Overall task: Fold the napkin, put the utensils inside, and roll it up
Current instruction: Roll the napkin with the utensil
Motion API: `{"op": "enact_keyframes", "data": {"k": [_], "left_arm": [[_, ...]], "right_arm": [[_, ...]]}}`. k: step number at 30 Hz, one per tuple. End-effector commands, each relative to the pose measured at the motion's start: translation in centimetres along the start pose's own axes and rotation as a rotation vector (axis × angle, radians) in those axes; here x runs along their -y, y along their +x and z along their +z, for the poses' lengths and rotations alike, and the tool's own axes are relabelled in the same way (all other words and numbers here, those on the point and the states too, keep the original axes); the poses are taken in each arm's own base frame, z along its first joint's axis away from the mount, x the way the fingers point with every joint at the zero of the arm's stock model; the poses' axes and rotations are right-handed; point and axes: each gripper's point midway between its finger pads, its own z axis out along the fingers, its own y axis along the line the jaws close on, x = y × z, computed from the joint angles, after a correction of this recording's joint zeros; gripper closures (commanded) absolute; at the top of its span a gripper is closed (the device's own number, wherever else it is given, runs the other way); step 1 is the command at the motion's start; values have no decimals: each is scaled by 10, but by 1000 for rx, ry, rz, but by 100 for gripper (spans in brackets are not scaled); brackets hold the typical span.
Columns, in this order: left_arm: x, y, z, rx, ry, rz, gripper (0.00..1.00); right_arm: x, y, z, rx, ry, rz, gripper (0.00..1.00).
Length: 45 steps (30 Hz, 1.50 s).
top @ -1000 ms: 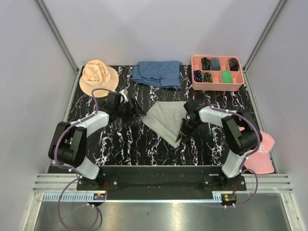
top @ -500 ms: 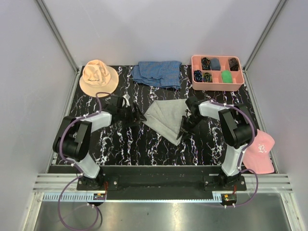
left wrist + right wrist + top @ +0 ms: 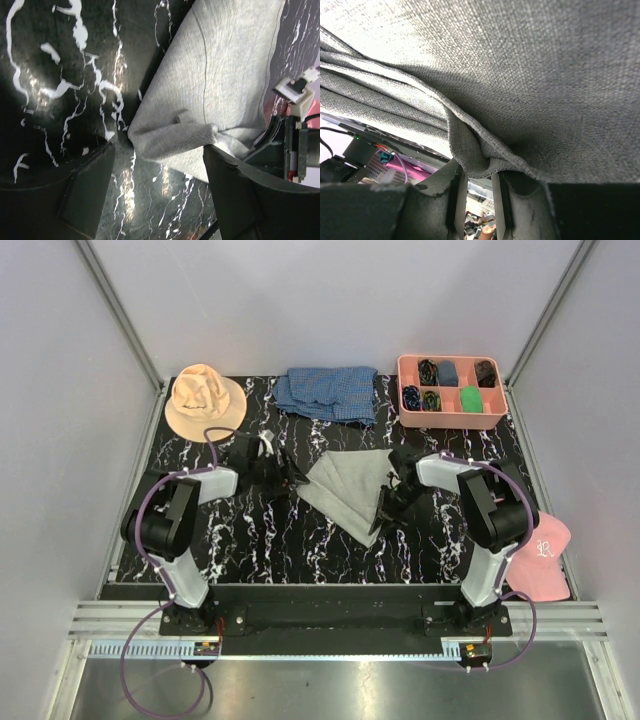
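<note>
The light-grey napkin (image 3: 348,483) lies folded in layers on the black marbled table (image 3: 260,540), with a point toward the near side. My left gripper (image 3: 289,478) is at its left corner. In the left wrist view this gripper (image 3: 160,149) stands open, and the napkin's bunched corner (image 3: 175,135) lies between its fingertips, low over the table. My right gripper (image 3: 386,507) is at the napkin's right edge. The right wrist view shows it (image 3: 477,172) shut on a pinched fold of the napkin (image 3: 520,75), which is lifted above the fingers. The utensils are out of view.
An orange bucket hat (image 3: 205,400) lies at the back left. A blue checked cloth (image 3: 328,392) is at the back middle. A pink tray (image 3: 404,380) of small dark items stands at the back right. A pink cap (image 3: 542,555) rests by the right arm's base.
My left gripper has moved right, up to the napkin's left corner, and its jaws have narrowed slightly. The right gripper keeps its hold on the napkin's edge and has barely shifted.
</note>
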Motion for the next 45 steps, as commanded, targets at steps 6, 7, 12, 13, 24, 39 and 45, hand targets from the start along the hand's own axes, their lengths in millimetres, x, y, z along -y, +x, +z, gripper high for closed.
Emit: {"op": "enact_keyframes", "data": {"k": [6, 7, 12, 13, 24, 39, 45], "left_arm": [[29, -10, 15, 8, 67, 61, 25], [30, -8, 16, 5, 69, 65, 26], [38, 0, 21, -18, 76, 81, 28], [40, 1, 21, -23, 76, 85, 29], [42, 6, 24, -47, 38, 92, 54], [37, 9, 26, -102, -24, 89, 61], [39, 8, 25, -109, -19, 89, 61]], "right_arm": [[14, 13, -4, 4, 32, -10, 71], [14, 12, -4, 5, 33, -10, 71], [14, 13, -6, 11, 30, -15, 71], [15, 14, -6, 8, 33, -13, 71], [15, 17, -14, 37, 32, -14, 68], [-84, -5, -124, 386, -126, -370, 25], [-127, -7, -92, 398, -66, -601, 22]]}}
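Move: The rolled napkin's left end lies about 4 cm right of the open left hand, 1 cm nearer the base and 1 cm lower; the flat part spreads some 14 cm to that hand's right, level with it, and the blue cloth is 18 cm ahead, 7 cm right. The roll's near end, still held by the right hand, centres about 2 cm back and 1 cm left of those fingers; the unrolled part lies some 9 cm ahead, 4 cm left. The napkin roll's near end, already pinched in the right hand, is drawn back about 2 cm and slightly right, while the left hand slides about 4 cm right onto the far-left end and closes on it, low and level. The right fingers then open wide, and that hand rises about 14 cm, swinging forward and left over the napkin as its fingers tip up some 30 degrees. ##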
